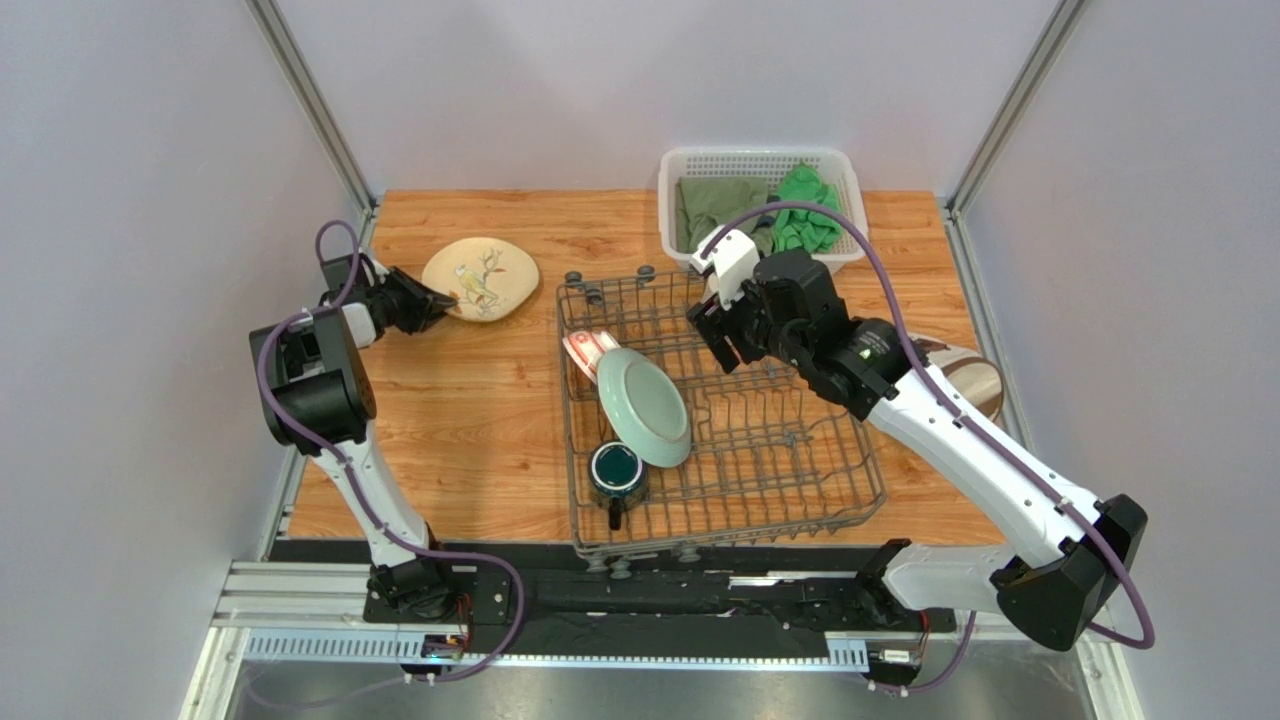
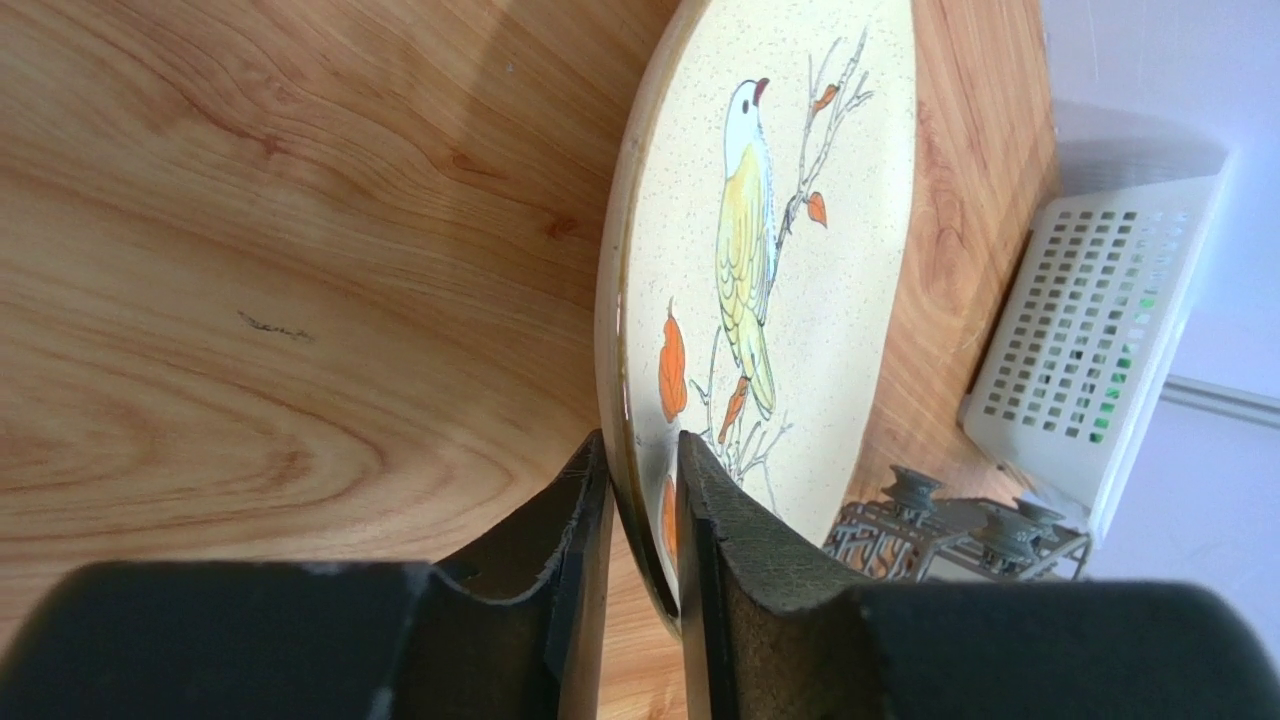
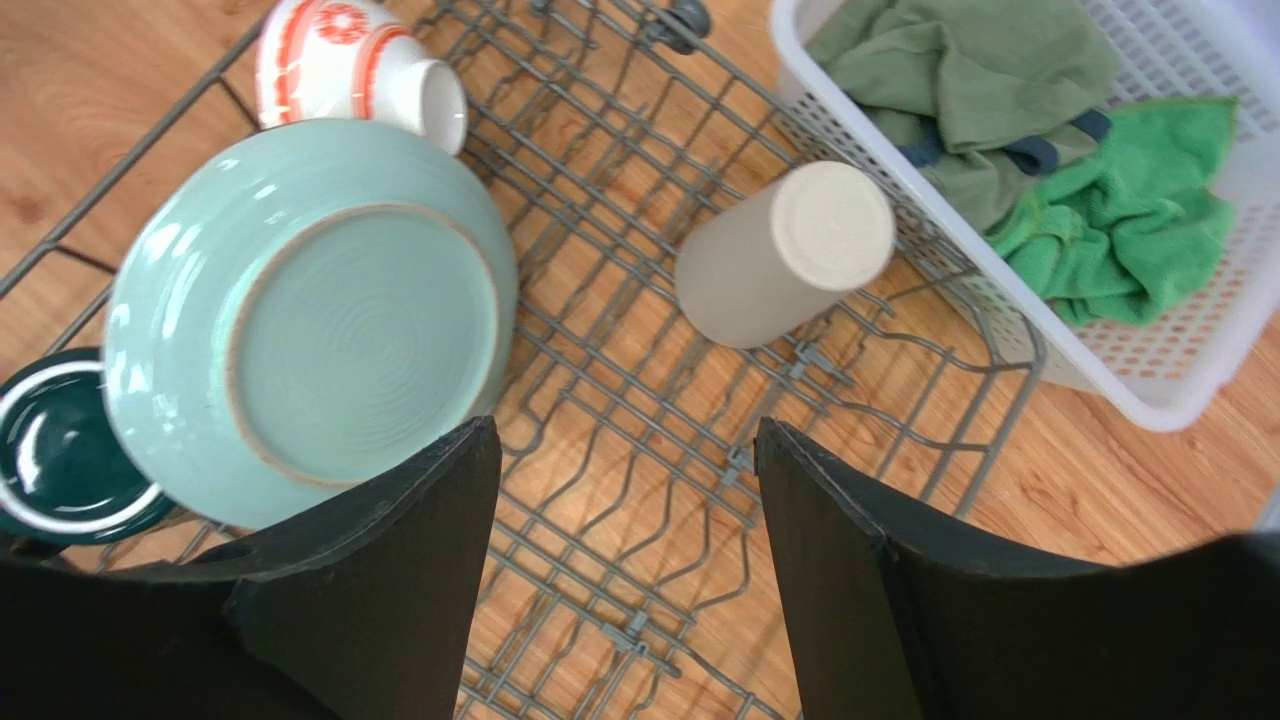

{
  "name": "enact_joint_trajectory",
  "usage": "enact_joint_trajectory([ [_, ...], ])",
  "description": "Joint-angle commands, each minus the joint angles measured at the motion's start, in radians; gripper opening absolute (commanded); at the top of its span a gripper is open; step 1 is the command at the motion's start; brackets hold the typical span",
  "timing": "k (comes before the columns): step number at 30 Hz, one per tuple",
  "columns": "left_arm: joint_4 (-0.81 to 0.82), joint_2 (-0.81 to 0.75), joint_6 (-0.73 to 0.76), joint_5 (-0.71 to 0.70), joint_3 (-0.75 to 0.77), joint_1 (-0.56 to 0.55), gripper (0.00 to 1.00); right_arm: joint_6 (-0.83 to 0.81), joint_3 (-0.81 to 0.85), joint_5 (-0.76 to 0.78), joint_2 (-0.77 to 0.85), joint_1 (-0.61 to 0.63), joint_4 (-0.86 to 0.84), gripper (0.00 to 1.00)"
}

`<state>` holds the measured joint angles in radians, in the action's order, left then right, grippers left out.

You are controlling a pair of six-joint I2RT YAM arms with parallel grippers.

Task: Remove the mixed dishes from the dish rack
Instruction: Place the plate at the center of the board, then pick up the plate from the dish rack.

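The cream bird plate (image 1: 481,279) (image 2: 781,225) lies on the table left of the dish rack (image 1: 721,518) (image 3: 631,345). My left gripper (image 1: 436,308) (image 2: 639,446) straddles its near rim, jaws slightly open with a thin gap at the rim. In the rack a pale green plate (image 1: 643,407) (image 3: 331,315) leans upright, with a red-and-white bowl (image 1: 589,353) (image 3: 338,60) behind it and a dark teal mug (image 1: 616,470) (image 3: 60,450) in front. A beige cup (image 3: 766,255) lies at the rack's far right corner. My right gripper (image 1: 706,323) (image 3: 624,435) hovers open over the rack's bare wires.
A white mesh basket (image 1: 759,195) (image 3: 1172,375) holding green cloths (image 1: 804,218) stands just behind the rack. A bulky cream item with brown stripes lies on the table right of the rack, mostly hidden by my right arm. Grey walls close in on both sides.
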<state>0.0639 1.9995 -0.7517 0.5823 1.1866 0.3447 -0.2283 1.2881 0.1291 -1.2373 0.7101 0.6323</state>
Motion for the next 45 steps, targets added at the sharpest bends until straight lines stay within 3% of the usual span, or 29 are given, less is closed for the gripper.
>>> enact_joint_trajectory([
  [1, 0.033, -0.071, 0.049, 0.027, 0.008, 0.01, 0.31, 0.007, -0.022, -0.043, 0.012, 0.06, 0.004, 0.68],
  [20, -0.058, -0.111, 0.163, -0.041, -0.012, 0.01, 0.43, -0.013, -0.202, -0.096, 0.035, 0.287, -0.022, 0.68],
  [25, -0.095, -0.117, 0.181, -0.059, -0.016, 0.011, 0.48, 0.015, -0.179, -0.063, 0.003, 0.321, -0.028, 0.67],
  [36, -0.144, -0.16, 0.218, -0.085, -0.018, 0.01, 0.71, 0.092, -0.093, 0.115, -0.149, 0.397, -0.056, 0.67],
  [45, -0.196, -0.214, 0.256, -0.101, -0.025, 0.01, 0.75, 0.113, -0.03, 0.15, -0.231, 0.453, -0.045, 0.67],
])
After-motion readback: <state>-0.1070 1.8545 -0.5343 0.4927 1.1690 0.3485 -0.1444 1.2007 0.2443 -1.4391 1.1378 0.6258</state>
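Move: The left hand's fingers are still around the near-left rim of the cream plate, whose middle is about 5 cm ahead and 7 to the right. The open right hand is above the rack, with the leaning pale green plate about 5 cm back, 12 left and 15 below. From the right hand, the dark mug lies roughly 13 back, 17 left; the patterned bowl 3 ahead, 20 left; the beige cup 10 straight ahead, all some 16 lower. The left hand opens its fingers wide and lets go of the cream plate's rim, easing back about 3 cm with a small dip and then a rise of a couple of centimetres, rolling some 10 degrees so its left side lifts. Meanwhile the right hand, fingers staying open, sweeps back, down and left by about 10 cm each way, first mostly back and down, then mainly left, turning counter-clockwise and tipping its fingers down a little, to come close to the lower near end of the pale green plate beside the mug. ##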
